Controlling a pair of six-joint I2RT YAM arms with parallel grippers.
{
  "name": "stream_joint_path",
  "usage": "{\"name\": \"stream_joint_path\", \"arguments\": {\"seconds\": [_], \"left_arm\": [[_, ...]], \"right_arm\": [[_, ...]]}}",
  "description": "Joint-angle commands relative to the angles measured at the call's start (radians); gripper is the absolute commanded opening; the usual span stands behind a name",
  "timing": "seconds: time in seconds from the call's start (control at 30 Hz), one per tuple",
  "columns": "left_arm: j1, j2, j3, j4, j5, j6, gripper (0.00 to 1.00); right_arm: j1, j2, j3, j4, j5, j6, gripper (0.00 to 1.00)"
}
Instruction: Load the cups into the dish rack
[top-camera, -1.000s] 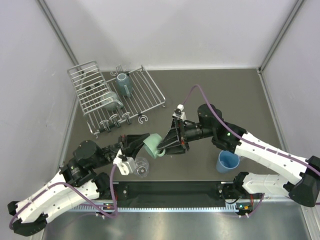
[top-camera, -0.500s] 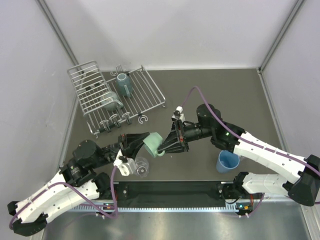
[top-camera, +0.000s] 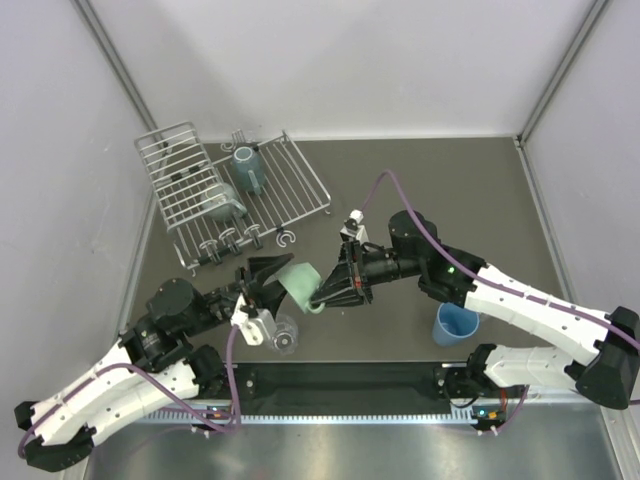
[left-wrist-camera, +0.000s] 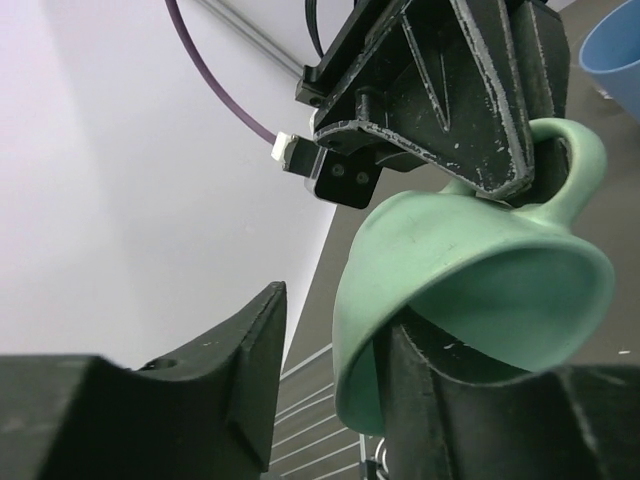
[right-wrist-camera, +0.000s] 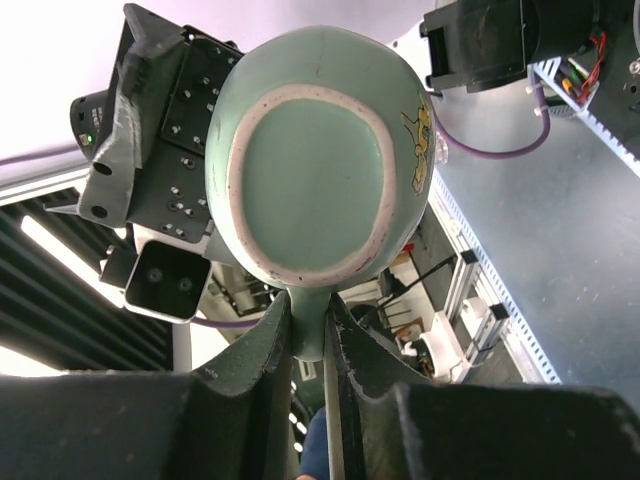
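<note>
The mint-green mug (top-camera: 300, 283) hangs in the air between both arms, above the dark table. My right gripper (top-camera: 322, 298) is shut on its handle; the right wrist view shows the mug's base (right-wrist-camera: 310, 170) with the handle pinched between the fingers (right-wrist-camera: 312, 320). My left gripper (top-camera: 277, 278) is open and straddles the mug's rim (left-wrist-camera: 470, 270), one finger inside the mug and one outside with a gap. The silver dish rack (top-camera: 300, 190) stands at the back left and holds a grey-teal mug (top-camera: 246, 168) and a pale cup (top-camera: 219, 201).
A blue tumbler (top-camera: 455, 322) stands upright by my right forearm and shows in the left wrist view (left-wrist-camera: 615, 50). A clear glass (top-camera: 284, 338) sits by my left wrist, near the front rail (top-camera: 340, 385). Grey walls close in both sides.
My right gripper has closed on the mint-green mug's handle. My left gripper has opened around the mug's rim, with one finger now inside it.
</note>
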Motion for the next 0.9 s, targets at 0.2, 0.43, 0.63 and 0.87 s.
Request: {"name": "stream_joint_path", "arguments": {"seconds": [0.2,0.43,0.63,0.87], "left_arm": [[-0.004,0.001,0.039,0.009,-0.016,-0.006,0.9],[-0.004,-0.07,0.042,-0.072,-0.025,-0.05,0.98],[-0.004,-0.18,0.085,-0.144,-0.044,-0.221,0.98],[-0.004,-0.225,0.134,-0.128,-0.111,-0.461,0.98]], "right_arm": [[0.018,-0.031,0.036,0.066,0.059,-0.06,0.0],[0.013,-0.039,0.039,0.027,0.108,-0.116,0.0],[-0.01,-0.003,0.132,-0.158,0.17,-0.274,0.0],[-0.023,0.107,0.382,-0.491,0.392,-0.596,0.0]]}}
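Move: The green cup is already pinched by its handle in the right fingers, its body about 3 cm ahead and 3 cm left of that hand. From the left hand, whose loosened fingers straddle the rim, it sits some 3 cm right and 2 cm back. From the right hand the rack's middle is roughly 34 cm ahead, 16 cm left, 22 cm lower; the clear glass is level fore-and-aft, 9 cm left, 25 cm down. The green cup's rim comes free of the left fingers, which open from about half to fully wide before that hand pulls off to its left, up and back, about 8 cm in all, its fingertips tilting up. The right hand keeps its pinch on the handle, easing forward about 5 cm towards the rack, dipping 2 cm and recovering part, while rolling some 20 degrees, fastest at the end. ##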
